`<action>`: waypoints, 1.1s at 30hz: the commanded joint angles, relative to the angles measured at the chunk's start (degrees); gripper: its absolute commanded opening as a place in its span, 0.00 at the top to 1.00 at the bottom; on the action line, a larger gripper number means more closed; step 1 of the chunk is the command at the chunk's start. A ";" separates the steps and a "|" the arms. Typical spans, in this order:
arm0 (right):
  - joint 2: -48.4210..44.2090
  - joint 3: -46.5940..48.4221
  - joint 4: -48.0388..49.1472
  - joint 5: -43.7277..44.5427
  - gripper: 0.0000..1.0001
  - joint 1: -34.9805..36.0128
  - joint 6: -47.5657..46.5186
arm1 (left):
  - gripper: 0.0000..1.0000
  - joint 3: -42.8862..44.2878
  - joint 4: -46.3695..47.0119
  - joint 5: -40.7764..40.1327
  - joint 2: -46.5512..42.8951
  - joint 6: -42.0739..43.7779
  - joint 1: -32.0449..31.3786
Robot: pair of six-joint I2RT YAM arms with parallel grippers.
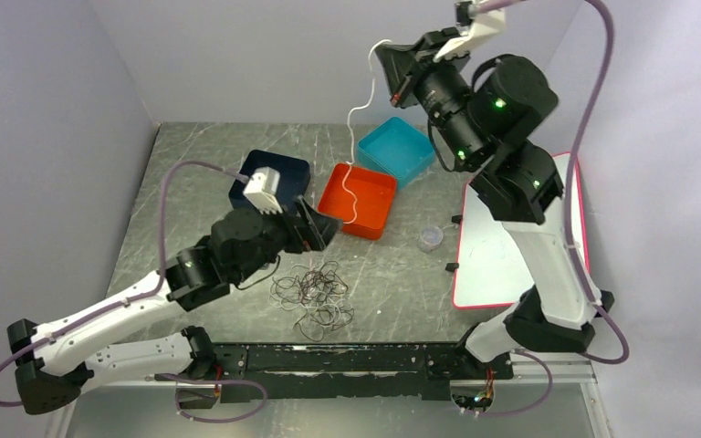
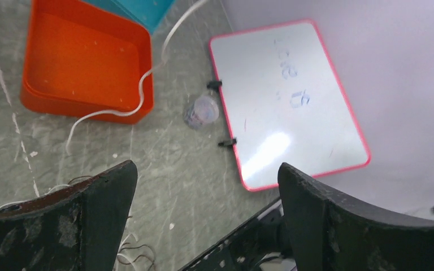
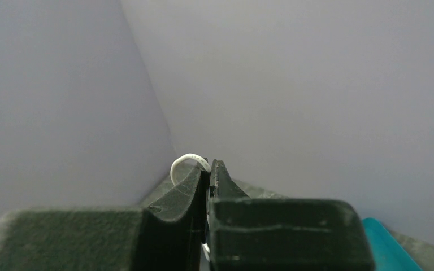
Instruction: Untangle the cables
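A tangle of thin dark and white cables (image 1: 315,294) lies on the table in front of the arm bases. My right gripper (image 1: 381,57) is raised high at the back and shut on one white cable (image 1: 350,137). That cable hangs down across the orange tray (image 1: 371,193). In the right wrist view the white cable (image 3: 183,164) loops out of the closed gripper (image 3: 209,169). My left gripper (image 1: 327,230) hovers between the tangle and the orange tray, open and empty. In the left wrist view its fingers (image 2: 99,209) stand wide apart, and the white cable (image 2: 141,93) trails over the tray's wall.
A teal tray (image 1: 397,151) and a dark blue tray (image 1: 278,169) stand at the back beside the orange one. A red-framed whiteboard (image 1: 497,255) lies on the right, with a small clear cup (image 1: 430,238) next to it. Walls close in the left, back and right.
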 commanded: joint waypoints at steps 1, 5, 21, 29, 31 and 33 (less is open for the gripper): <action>3.74 3.94 -3.84 -0.40 1.00 -2.14 -0.80 | 0.01 13.18 -20.34 -9.67 1.59 -7.82 0.05; 7.47 6.47 -4.48 -9.28 1.00 -10.25 4.63 | 0.01 21.63 -23.73 -9.66 3.39 -7.87 0.09; 16.96 15.16 -2.92 -24.34 1.00 -23.25 12.70 | 0.01 50.76 -32.25 -19.49 13.10 -10.34 0.12; 18.32 16.71 3.07 -29.14 1.00 -28.10 17.52 | 0.01 57.56 -31.67 -18.80 16.92 -10.09 0.07; 18.45 16.58 5.00 -30.49 1.00 -29.29 19.31 | 0.01 57.20 -30.00 -18.43 16.66 -9.56 0.11; 18.76 16.62 6.27 -31.46 1.00 -30.20 20.54 | 0.01 57.32 -28.93 -18.43 16.76 -9.20 0.12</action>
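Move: The right hand already holds the white cable high up; the orange box lies roughly 26 cm ahead of it, 4 cm to its left and 60 cm below, with the teal box some 46 cm ahead, 8 cm right and just as low. From the open left hand, the cable's hanging tail is about 10 cm ahead, 3 cm right and 12 cm below, the orange box about 34 cm ahead, 6 cm right and 27 cm below. The remaining tangle lies about 2 cm ahead, 5 cm left and 28 cm below the left hand. Keeping its pinch on the white cable, the right hand carries it forward about 13 cm towards the orange and teal boxes, drifting some 4 cm right and dipping about 5 cm before climbing most of the way back. The left hand, empty and still wide open, rises about 22 cm away from the tangle with a smaller shift left and forward, its wrist turning counter-clockwise and rolling slightly, and it slows to a stop clear above the table. ##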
